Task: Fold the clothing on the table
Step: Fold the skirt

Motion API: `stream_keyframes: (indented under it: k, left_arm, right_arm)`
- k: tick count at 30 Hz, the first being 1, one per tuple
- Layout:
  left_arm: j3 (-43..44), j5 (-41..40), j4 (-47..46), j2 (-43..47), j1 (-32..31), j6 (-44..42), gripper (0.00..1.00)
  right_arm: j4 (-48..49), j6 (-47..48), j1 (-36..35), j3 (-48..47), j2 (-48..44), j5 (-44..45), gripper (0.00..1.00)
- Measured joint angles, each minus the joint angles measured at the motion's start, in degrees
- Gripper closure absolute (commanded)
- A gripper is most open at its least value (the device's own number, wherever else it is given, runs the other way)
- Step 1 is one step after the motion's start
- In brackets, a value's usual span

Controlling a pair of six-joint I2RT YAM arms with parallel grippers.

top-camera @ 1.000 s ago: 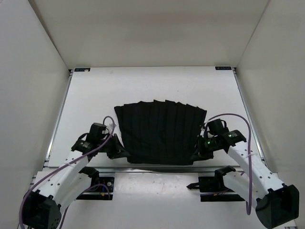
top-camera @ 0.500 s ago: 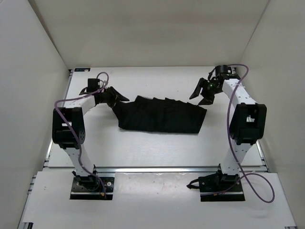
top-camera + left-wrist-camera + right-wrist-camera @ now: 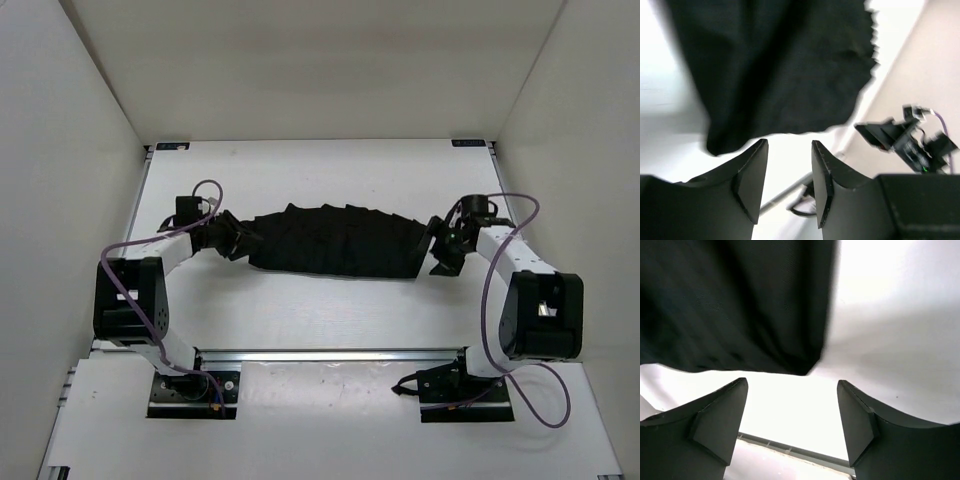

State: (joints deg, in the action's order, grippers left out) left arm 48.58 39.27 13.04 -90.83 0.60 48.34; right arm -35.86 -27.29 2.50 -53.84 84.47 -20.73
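Observation:
The clothing (image 3: 335, 243) is a black pleated garment lying as a folded band across the middle of the white table (image 3: 320, 170). My left gripper (image 3: 237, 242) sits at the band's left end, open, with nothing between its fingers. In the left wrist view the clothing (image 3: 780, 65) lies just beyond the open left gripper (image 3: 789, 146). My right gripper (image 3: 440, 252) is at the band's right end, also open and empty. The right wrist view has a corner of the clothing (image 3: 735, 305) ahead of the wide-open right gripper (image 3: 792, 383), not touching it.
White enclosure walls (image 3: 70, 180) stand on three sides of the table. Aluminium rails run along the left edge (image 3: 122, 255) and the near edge (image 3: 330, 353). The right arm (image 3: 910, 142) shows in the left wrist view beyond the clothing.
Both grippers carried the near hem from the near edge over to the far side, folding the clothing into a band. They then opened, let go and drew back to its ends.

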Motion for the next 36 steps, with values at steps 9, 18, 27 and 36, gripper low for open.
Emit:
stream_keyframes:
  k: [9, 18, 27, 36]
  left_arm:
    - [-0.94, -9.64, 2.4, -6.08, -4.57, -4.09, 0.51]
    - [0.96, -10.88, -0.5, -9.94, -9.68, -2.97, 1.0]
    - [-1.05, -9.05, -7.61, -11.47, -21.14, 2.62, 1.0]
    - [-0.94, -8.33, -10.16, -12.48, -21.59, 6.29, 1.0]
  right_arm:
    - [8.09, -6.84, -1.99, 6.56, 4.66, 0.5, 0.36]
    - [13.9, -5.99, 3.23, 6.03, 10.23, -5.25, 1.0]
    - [-3.13, 4.72, 2.73, -11.93, 9.94, 11.17, 0.99]
    - [-1.97, 3.28, -31.93, -25.44, 10.78, 17.7, 1.0]
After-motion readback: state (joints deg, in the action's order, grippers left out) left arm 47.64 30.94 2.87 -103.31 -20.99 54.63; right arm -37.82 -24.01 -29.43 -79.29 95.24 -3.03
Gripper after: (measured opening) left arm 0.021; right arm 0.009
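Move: The skirt lies flat, running crosswise between two open grippers. Its left end is about 7 cm below the left hand, 1 cm nearer the base and 1 cm to the right; its right end is some 40 cm to that hand's right. From the right hand, the skirt's right end lies about 6 cm below, 3 cm to the left and 1 cm ahead, and its left end roughly 40 cm to the left. Down first with both hands, the left about 7 cm, the right about 5, and each shuts on its end of the skirt. Both then drag rightward along the table, the left some 10 cm and slightly back before stopping with its pinch kept; the right reverses after about 8 cm, lifts and swings its end some 20 cm left over the skirt, turning counter-clockwise. ##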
